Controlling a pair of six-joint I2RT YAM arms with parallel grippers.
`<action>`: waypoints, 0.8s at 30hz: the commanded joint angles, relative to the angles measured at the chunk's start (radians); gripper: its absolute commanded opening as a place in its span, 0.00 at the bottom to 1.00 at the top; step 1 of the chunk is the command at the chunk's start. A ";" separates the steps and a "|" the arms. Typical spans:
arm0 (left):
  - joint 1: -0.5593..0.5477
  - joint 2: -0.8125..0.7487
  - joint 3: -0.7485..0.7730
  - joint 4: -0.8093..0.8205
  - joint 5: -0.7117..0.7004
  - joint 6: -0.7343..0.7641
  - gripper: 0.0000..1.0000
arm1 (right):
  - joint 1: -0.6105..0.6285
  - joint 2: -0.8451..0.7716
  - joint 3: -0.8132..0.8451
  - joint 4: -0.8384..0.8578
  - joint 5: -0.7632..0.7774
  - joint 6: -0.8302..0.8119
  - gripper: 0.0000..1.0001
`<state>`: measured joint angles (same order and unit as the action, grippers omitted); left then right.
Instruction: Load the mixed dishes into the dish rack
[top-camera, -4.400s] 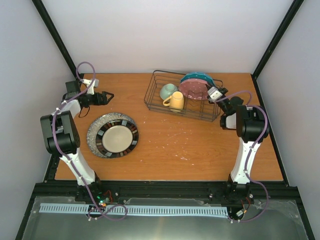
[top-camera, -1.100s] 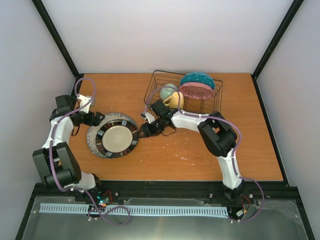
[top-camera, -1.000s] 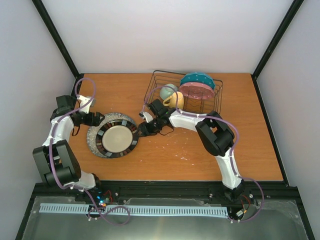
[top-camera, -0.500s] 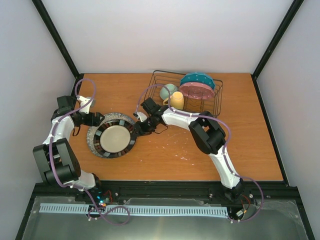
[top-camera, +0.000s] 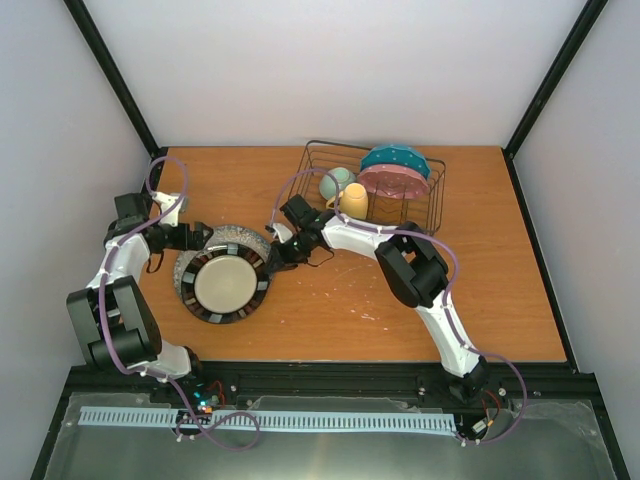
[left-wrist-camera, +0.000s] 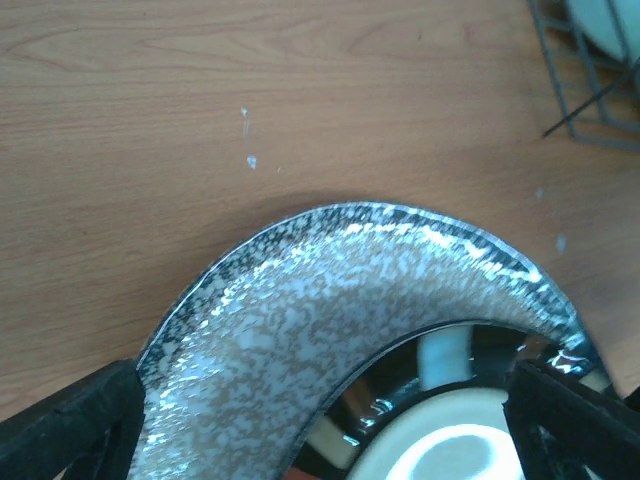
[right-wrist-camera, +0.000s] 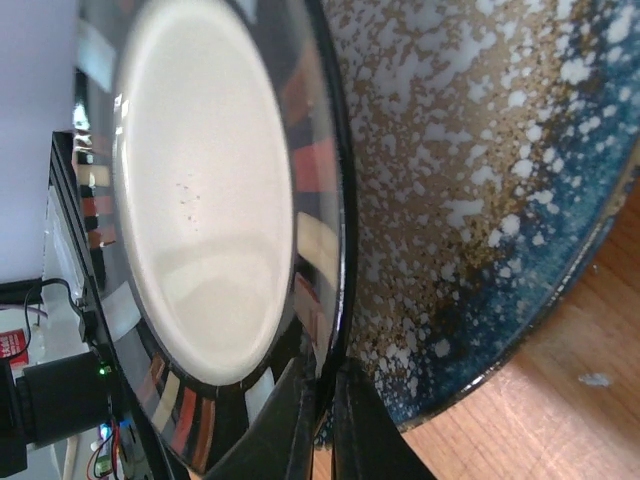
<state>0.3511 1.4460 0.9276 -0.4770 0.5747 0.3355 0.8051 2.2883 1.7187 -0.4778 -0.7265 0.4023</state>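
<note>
The dark-rimmed cream plate (top-camera: 227, 287) lies on the grey speckled plate (top-camera: 192, 257) at the table's left. My right gripper (top-camera: 270, 256) is shut on the cream plate's right rim (right-wrist-camera: 322, 330), which is tilted up off the speckled plate (right-wrist-camera: 470, 180). My left gripper (top-camera: 205, 238) stands open at the speckled plate's far left edge (left-wrist-camera: 330, 290), its fingers (left-wrist-camera: 70, 430) hovering above the rim without gripping. The dish rack (top-camera: 432, 212) at the back holds the yellow mug (top-camera: 353, 200), pale green bowl (top-camera: 335, 181), pink plate (top-camera: 393, 181) and teal plate (top-camera: 400, 157).
Bare wooden tabletop (top-camera: 420, 290) spreads right of the two plates and in front of the rack. Black frame posts (top-camera: 110, 75) and white walls close in the back and sides. A corner of the rack (left-wrist-camera: 590, 90) shows in the left wrist view.
My right gripper reached the cream plate's right rim and shut on it. The plate has slid a little toward the near left and its rim has tipped up. The left gripper stayed open.
</note>
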 joint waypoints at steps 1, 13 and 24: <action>-0.004 -0.044 0.013 0.104 0.121 -0.139 1.00 | 0.013 -0.030 -0.017 0.008 -0.007 -0.028 0.03; 0.020 -0.035 0.040 0.732 0.365 -0.748 1.00 | -0.081 -0.124 0.026 -0.003 -0.072 -0.022 0.03; 0.020 0.134 0.052 0.366 0.348 -0.392 1.00 | -0.159 -0.189 -0.030 -0.011 -0.066 -0.015 0.03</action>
<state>0.3649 1.5402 1.0103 0.0120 0.9253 -0.2039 0.6479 2.1445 1.6924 -0.5041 -0.7635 0.4046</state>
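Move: Ahead and to the right of the right hand, which already has the striped plate's right rim pinched, the dish rack's middle lies some 20 cm forward and 24 cm right. In the rack, the yellow mug is about 16 cm forward and 20 cm right of that hand, the pink plate 20 forward and 30 right; the speckled plate is 11 cm to its left, 1 back. From the empty left hand the rack is roughly 13 cm forward, 36 right. Keeping its pinch on the striped plate's rim, the right hand waits briefly, then carries the plate up about 6 cm and just as much forward and to the right, off the speckled plate towards the rack, with a slight clockwise turn. The open left hand rises sharply away from the plates and forward, rolling its left side down some 25 degrees, then sinks partway again. ##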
